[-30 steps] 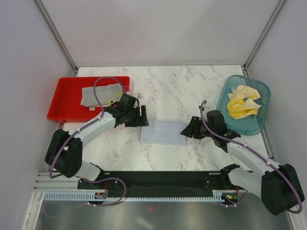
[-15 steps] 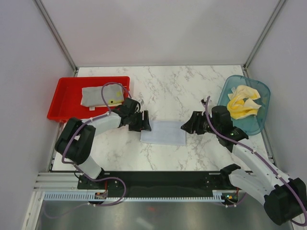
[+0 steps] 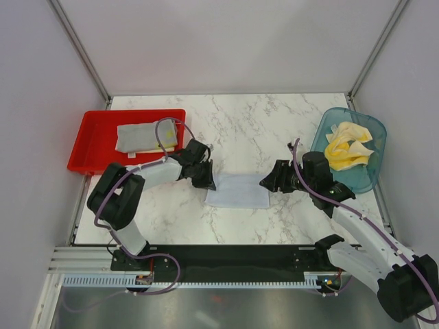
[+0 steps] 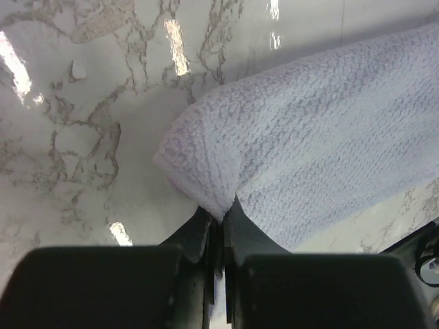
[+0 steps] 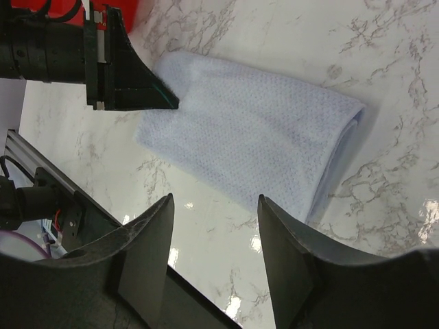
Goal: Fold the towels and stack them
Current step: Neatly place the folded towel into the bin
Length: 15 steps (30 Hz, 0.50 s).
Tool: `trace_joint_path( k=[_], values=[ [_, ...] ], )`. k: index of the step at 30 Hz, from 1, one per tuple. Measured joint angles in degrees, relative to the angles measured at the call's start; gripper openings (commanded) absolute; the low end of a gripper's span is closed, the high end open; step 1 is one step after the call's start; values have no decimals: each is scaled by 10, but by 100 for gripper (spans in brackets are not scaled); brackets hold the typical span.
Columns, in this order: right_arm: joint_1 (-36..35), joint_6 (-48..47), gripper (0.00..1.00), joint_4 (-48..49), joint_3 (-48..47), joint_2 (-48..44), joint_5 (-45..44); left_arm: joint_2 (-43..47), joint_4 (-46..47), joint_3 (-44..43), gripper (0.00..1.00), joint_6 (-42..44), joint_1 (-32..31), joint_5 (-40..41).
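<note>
A folded pale white towel (image 3: 236, 190) lies flat mid-table. My left gripper (image 3: 208, 179) is shut on its left edge; the left wrist view shows a pinch of the towel (image 4: 309, 130) squeezed between the closed gripper (image 4: 221, 209). My right gripper (image 3: 266, 184) hangs open just off the towel's right end, nothing between its fingers; in its own view the gripper (image 5: 216, 199) frames the towel (image 5: 254, 130), with the left gripper (image 5: 170, 103) at the far edge. A grey towel (image 3: 140, 136) lies in the red tray. Crumpled yellow towels (image 3: 346, 147) fill the teal basket.
The red tray (image 3: 89, 147) sits at the left back of the marble table. The teal basket (image 3: 362, 181) sits at the right back, close behind my right arm. A black rail runs along the near edge.
My left gripper has moved in and shut on the towel's left edge, nudging the towel slightly right. The right gripper has opened wider and backed a little off the right end.
</note>
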<state>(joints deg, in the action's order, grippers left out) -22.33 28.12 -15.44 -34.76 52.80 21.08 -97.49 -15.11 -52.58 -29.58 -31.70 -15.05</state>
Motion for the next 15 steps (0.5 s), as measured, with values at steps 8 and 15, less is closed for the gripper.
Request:
trace_joint_path(
  k=[8, 15],
  values=[
    [0, 0, 60, -3, 0, -21, -3, -11, -188, -201, 2, 2, -10, 105],
    [0, -22, 61, -37, -27, -19, -12, -88, -301, -393, 2, 38, 12, 196]
  ],
)
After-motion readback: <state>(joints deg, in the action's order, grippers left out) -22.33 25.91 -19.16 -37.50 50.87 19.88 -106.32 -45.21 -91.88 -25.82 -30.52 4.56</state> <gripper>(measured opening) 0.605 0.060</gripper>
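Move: The left hand already has the left end of the folded pale towel pinched just above the table. Most of that towel lies to its right, its middle about 8 cm right and 1 cm nearer. The red bin's middle is some 18 cm ahead and 27 cm to the left, with the folded grey towel inside it about 19 cm ahead and 22 cm left. From the raised right hand, the bin's middle is roughly 22 cm ahead, 42 cm left and 10 cm lower. Keeping its shut pinch on the towel's left end, the left hand first lifts and then sweeps forward, about 11 cm up and 11 cm out, up alongside the red bin's right wall; the climb levels off late, with only a slight start leftward. Meanwhile the wrist tilts some 20 degrees, the fingertips swinging out forward and losing part of their slant to the right. ##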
